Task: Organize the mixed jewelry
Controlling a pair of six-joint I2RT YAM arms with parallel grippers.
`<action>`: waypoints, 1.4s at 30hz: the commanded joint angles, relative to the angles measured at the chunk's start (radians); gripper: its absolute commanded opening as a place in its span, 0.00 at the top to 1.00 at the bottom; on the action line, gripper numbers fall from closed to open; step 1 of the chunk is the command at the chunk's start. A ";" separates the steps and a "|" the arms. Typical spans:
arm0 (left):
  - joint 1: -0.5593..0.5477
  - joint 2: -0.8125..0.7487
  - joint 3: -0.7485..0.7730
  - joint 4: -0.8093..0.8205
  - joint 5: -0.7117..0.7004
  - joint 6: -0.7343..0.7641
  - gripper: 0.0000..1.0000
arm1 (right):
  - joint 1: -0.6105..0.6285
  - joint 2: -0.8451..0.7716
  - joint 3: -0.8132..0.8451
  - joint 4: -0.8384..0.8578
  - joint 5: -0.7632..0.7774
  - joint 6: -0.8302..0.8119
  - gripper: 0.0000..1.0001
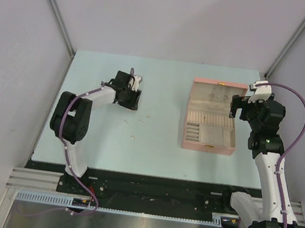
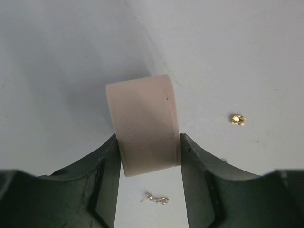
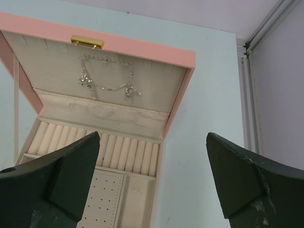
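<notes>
A small cream rectangular piece (image 2: 142, 123) sits between my left gripper's (image 2: 148, 142) two dark fingers, which press against both of its sides. From above it is a pale spot (image 1: 138, 79) at the left gripper (image 1: 135, 84), left of the table's middle. A gold stud (image 2: 238, 119) lies to its right, and a sparkly earring (image 2: 156, 198) lies on the table under the jaws. Tiny specks (image 1: 148, 115) lie between the arms. My right gripper (image 3: 153, 142) hangs wide open above the pink box (image 3: 118, 45), holding nothing.
The pink box (image 1: 208, 148) stands open at the right, lid back, with a silver chain (image 3: 107, 78) in the lid, cream ring rolls (image 3: 123, 154) and small compartments. Another speck (image 1: 133, 138) lies nearer the front. Grey walls enclose the pale blue table (image 1: 99, 141).
</notes>
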 commanded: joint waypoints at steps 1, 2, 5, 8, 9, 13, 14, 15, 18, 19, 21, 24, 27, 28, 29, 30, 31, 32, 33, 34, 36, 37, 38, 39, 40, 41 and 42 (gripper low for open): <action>-0.030 -0.148 -0.008 -0.010 0.138 0.040 0.78 | -0.005 -0.004 0.000 0.022 -0.028 -0.011 0.00; -0.035 -0.166 -0.025 0.012 0.161 0.035 0.84 | -0.003 -0.001 0.000 0.022 -0.034 -0.011 0.00; -0.064 -0.240 -0.116 0.090 0.257 0.015 0.95 | -0.003 0.004 0.000 0.019 -0.042 -0.011 0.00; -0.113 -0.275 -0.157 0.119 0.303 -0.027 0.96 | -0.005 0.011 0.000 0.019 -0.042 -0.011 0.00; -0.125 -0.282 -0.168 0.127 0.314 -0.038 0.96 | -0.006 0.014 0.000 0.018 -0.042 -0.010 0.00; -0.225 -0.288 -0.200 0.159 0.321 -0.089 0.96 | -0.012 0.037 -0.003 0.010 -0.074 -0.010 0.00; -0.242 -0.283 -0.202 0.168 0.311 -0.096 0.97 | -0.012 0.042 -0.001 0.007 -0.091 -0.011 0.00; -0.259 -0.271 -0.203 0.175 0.298 -0.104 0.97 | -0.014 0.053 -0.003 0.006 -0.097 -0.014 0.00; -0.307 -0.240 -0.196 0.193 0.275 -0.150 1.00 | -0.014 0.060 -0.003 -0.005 -0.126 -0.025 0.00; -0.326 -0.217 -0.184 0.193 0.268 -0.171 1.00 | -0.015 0.063 -0.003 -0.007 -0.131 -0.027 0.00; -0.346 -0.194 -0.168 0.185 0.255 -0.185 1.00 | -0.017 0.063 -0.004 -0.010 -0.151 -0.034 0.00; -0.386 -0.162 -0.142 0.168 0.207 -0.204 1.00 | -0.020 0.065 -0.012 -0.005 -0.169 -0.040 0.00; -0.425 -0.156 -0.142 0.142 0.129 -0.231 1.00 | -0.021 0.071 -0.015 -0.008 -0.185 -0.047 0.00; -0.438 -0.156 -0.148 0.133 0.107 -0.242 1.00 | -0.020 0.070 -0.017 -0.007 -0.186 -0.048 0.00; -0.446 -0.157 -0.150 0.129 0.072 -0.244 1.00 | -0.020 0.070 -0.017 -0.008 -0.192 -0.050 0.00; -0.452 -0.157 -0.151 0.126 0.051 -0.247 1.00 | -0.020 0.070 -0.015 -0.008 -0.194 -0.051 0.00; -0.464 -0.156 -0.150 0.118 0.034 -0.247 1.00 | -0.020 0.070 -0.015 -0.010 -0.202 -0.053 0.00; -0.471 -0.150 -0.148 0.113 0.011 -0.248 1.00 | -0.020 0.066 -0.017 -0.011 -0.206 -0.056 0.00; -0.475 -0.145 -0.145 0.109 0.005 -0.251 1.00 | -0.020 0.066 -0.017 -0.014 -0.214 -0.059 0.00; -0.488 -0.141 -0.144 0.106 0.000 -0.251 0.99 | -0.018 0.063 -0.017 -0.019 -0.234 -0.062 0.00; -0.506 -0.124 -0.139 0.101 -0.014 -0.250 0.99 | -0.017 0.051 -0.015 -0.027 -0.257 -0.068 0.00; -0.509 -0.118 -0.137 0.098 -0.018 -0.250 0.99 | -0.017 0.047 -0.015 -0.028 -0.277 -0.070 0.00; -0.512 -0.110 -0.136 0.098 -0.028 -0.248 0.98 | -0.015 0.039 -0.017 -0.031 -0.284 -0.070 0.00; -0.517 -0.107 -0.137 0.095 -0.032 -0.245 0.97 | -0.012 0.036 -0.015 -0.033 -0.298 -0.070 0.00; -0.518 -0.105 -0.136 0.095 -0.032 -0.244 0.95 | -0.012 0.031 -0.017 -0.034 -0.301 -0.070 0.00; -0.518 -0.105 -0.136 0.095 -0.034 -0.242 0.91 | -0.009 0.024 -0.017 -0.034 -0.303 -0.070 0.00; -0.520 -0.107 -0.137 0.093 -0.037 -0.239 0.91 | -0.002 0.022 -0.017 -0.037 -0.306 -0.071 0.00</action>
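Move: The pink block is already pinched in the left fingers, low over the table. The jewelry box's tray centre lies about 39 cm to that hand's right and 9 cm back, roughly level in height. A gold earring lies some 9 cm right and 5 cm back; a small chain piece about 9 cm back and 2 cm left, both about 2 cm lower. From the right hand, the tray centre is about 8 cm left, level fore and aft, and 23 cm below. Keeping its pinch on the pink block, the left hand carries it in an arc right and back, about 17 cm right and 15 cm back, rising some 7 cm early and sinking again to its starting height beside the jewelry box's front left part, turning about 20 degrees clockwise. The empty, open right hand drifts a few centimetres left and down over the box, turning counter-clockwise. ##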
